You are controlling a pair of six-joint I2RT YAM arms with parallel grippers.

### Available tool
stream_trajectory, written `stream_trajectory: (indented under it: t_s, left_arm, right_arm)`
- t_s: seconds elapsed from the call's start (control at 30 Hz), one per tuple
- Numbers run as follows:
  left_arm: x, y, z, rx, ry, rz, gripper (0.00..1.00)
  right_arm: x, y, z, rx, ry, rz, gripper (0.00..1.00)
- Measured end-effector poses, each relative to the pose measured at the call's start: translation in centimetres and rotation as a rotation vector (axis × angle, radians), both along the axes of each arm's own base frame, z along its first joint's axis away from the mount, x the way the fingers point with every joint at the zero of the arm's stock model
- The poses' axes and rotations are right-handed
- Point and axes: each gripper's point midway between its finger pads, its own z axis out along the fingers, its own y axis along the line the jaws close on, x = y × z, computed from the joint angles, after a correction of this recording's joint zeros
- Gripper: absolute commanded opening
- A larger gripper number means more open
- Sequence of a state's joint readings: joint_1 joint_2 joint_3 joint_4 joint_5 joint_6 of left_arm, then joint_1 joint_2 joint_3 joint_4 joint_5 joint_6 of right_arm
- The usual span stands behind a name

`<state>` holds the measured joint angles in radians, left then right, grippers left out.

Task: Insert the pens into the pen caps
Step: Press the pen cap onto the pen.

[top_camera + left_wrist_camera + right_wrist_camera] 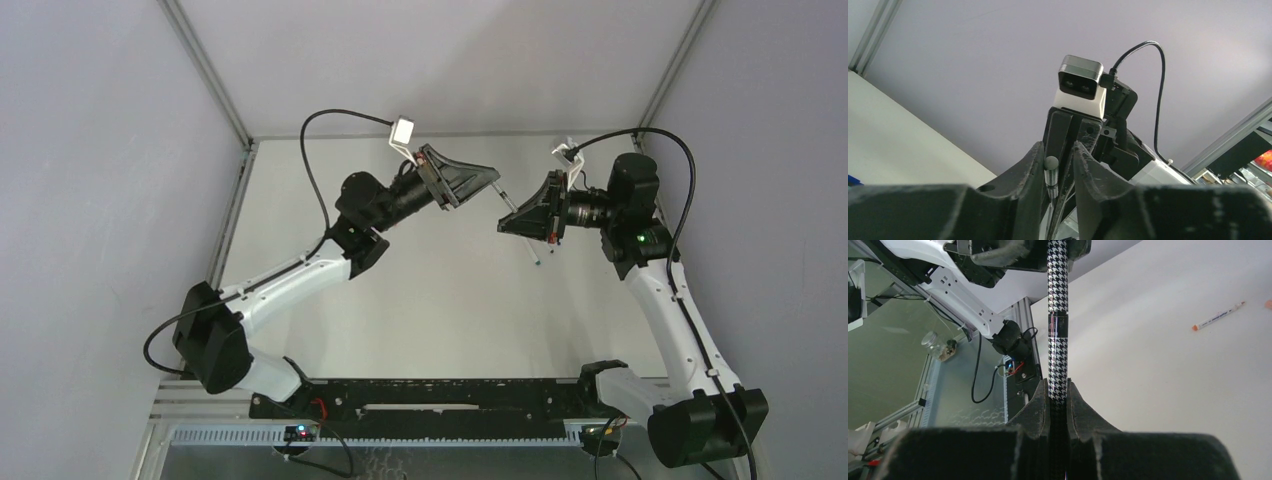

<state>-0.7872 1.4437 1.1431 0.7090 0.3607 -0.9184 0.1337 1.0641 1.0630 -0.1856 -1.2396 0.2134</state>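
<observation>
A black-and-white houndstooth pen is held up in the air between the two arms. My right gripper is shut on its lower barrel. In the top view the pen slants up from the right gripper toward the left gripper. The pen's ribbed, grey-tipped end sits between the fingers of my left gripper. It rests against one finger, with a gap to the other, so the jaws stand narrowly open. No separate pen cap shows at that end.
In the right wrist view a white pen with an orange tip lies on the white table, with a salmon-pink cap at the frame's edge. Grey walls and aluminium posts enclose the table on three sides.
</observation>
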Motion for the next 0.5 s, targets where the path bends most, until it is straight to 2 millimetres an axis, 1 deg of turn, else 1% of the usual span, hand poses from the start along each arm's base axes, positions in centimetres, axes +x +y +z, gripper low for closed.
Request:
stream_trajectory:
  t_s: [0.1,0.17,0.27,0.5]
  left_arm:
    - [0.15,-0.24,-0.42,0.007,0.006,-0.006,0.16]
    - [0.27,-0.52,-0.75,0.013,0.014,-0.013,0.10]
    - [0.41,-0.74,-0.74,0.014,0.014,-0.020,0.00]
    - [0.45,-0.91,-0.18,0.003,0.011,-0.038,0.00]
  right_arm:
    - [-0.02,0.05,0.04,0.001,-0.002,0.002,0.00]
    - [-0.03,0.07,0.03,0.002,0.000,0.002,0.00]
    - [0.03,0.06,0.03,0.003,0.005,-0.002,0.00]
    - [0.31,0.08,0.51,0.015,0.001,-0.011,0.00]
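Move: The outer end of the patterned pen's cap stands between the left hand's open fingertips, about 1 cm to that hand's right and 1 cm below, level with it fore and aft. From the right hand, which holds the pen farther down, it is roughly 4 cm ahead, 3 cm left and 8 cm up. On the table some 40 cm below the left hand lie a teal-ended pen, about 10 cm ahead and 13 cm right, and an orange-ended pen, about 18 cm ahead and 19 cm left. The cap end of the upright-slanting pen gets pinched from both sides: the left hand eases about 1 cm to the right onto it, dipping just under 1 cm and coming most of the way back up, while its part-open fingers close almost fully. The right hand keeps its grip on the pen body and stays practically in place. ##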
